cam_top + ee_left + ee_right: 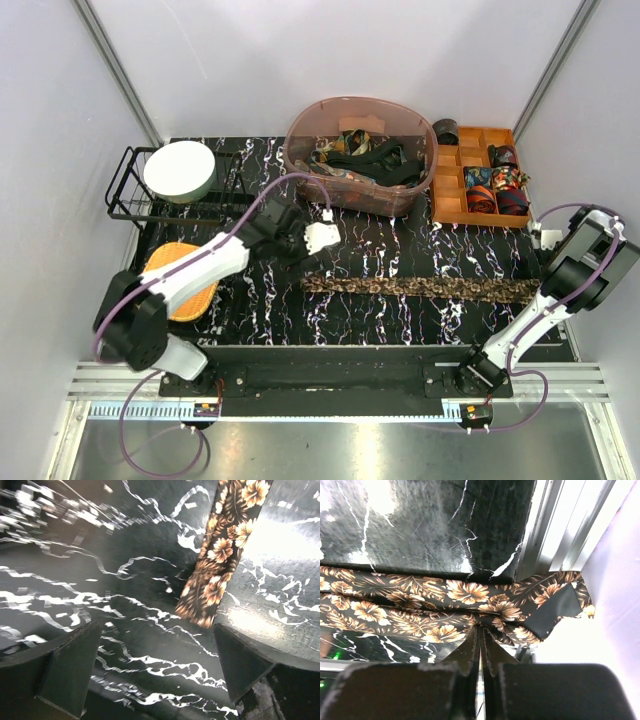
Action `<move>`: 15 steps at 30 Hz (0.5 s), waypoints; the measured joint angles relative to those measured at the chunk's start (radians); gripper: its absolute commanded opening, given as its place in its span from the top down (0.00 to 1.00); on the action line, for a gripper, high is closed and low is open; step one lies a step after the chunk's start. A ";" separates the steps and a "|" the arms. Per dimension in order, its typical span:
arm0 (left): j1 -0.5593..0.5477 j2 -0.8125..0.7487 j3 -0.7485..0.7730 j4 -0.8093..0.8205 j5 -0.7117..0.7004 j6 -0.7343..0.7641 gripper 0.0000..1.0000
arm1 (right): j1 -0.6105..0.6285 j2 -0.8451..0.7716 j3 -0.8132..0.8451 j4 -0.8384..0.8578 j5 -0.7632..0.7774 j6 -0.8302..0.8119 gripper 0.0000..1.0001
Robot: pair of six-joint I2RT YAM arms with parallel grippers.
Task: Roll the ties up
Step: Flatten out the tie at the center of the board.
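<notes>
A brown floral tie (pixel 420 287) lies flat across the black marble table (pixel 400 240), running left to right. My left gripper (pixel 300 255) hovers just above its narrow end and is open. In the left wrist view that narrow end (pixel 212 575) lies beyond the right finger (pixel 245 662), and nothing sits between the fingers of the left gripper (pixel 157 667). My right gripper (pixel 533 275) is at the wide end by the table's right edge. In the right wrist view the right gripper (pixel 481 632) is shut, pinching a bunched fold of the tie (pixel 420 605).
A pink tub (pixel 300 150) holding several loose ties stands at the back. A wooden divided box (pixel 450 205) with rolled ties is at the back right. A wire rack (pixel 125 190) with a white bowl (pixel 180 170) is at the back left. An orange mat (pixel 165 262) lies under the left arm.
</notes>
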 measured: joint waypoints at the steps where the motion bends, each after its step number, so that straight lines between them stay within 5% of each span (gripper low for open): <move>1: 0.000 -0.034 -0.006 0.006 0.000 0.000 0.01 | -0.001 0.001 0.002 0.000 0.003 -0.003 0.88; 7: -0.007 -0.190 -0.075 0.115 0.066 0.069 0.01 | -0.001 0.001 0.003 -0.003 0.006 -0.015 0.78; 15: -0.066 0.153 0.138 -0.040 0.160 0.202 0.05 | -0.001 0.001 0.003 -0.003 0.009 -0.019 0.72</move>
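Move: The flattened tie's left end lies nearly under the open left hand, about 2 cm back and 2 cm to its right, some 9 cm below; the orange mat is roughly 29 cm to that hand's left and 1 cm back, the plastic bin about 28 cm ahead and 17 cm right. The shut right hand is down at the tie's right stretch, about 1 cm ahead and straight in line; the compartment box stands some 28 cm ahead and 17 cm left of it. Arching above the tie's left end, the left hand rises about 5 cm, then swings right and sinks back to roughly its starting height, some 5 cm farther right along the strip, turning about 20 degrees clockwise with fingers still wide open and touching nothing. The right hand stays in place at the tie and parts its fingers by a quarter, loosening its pinch. ##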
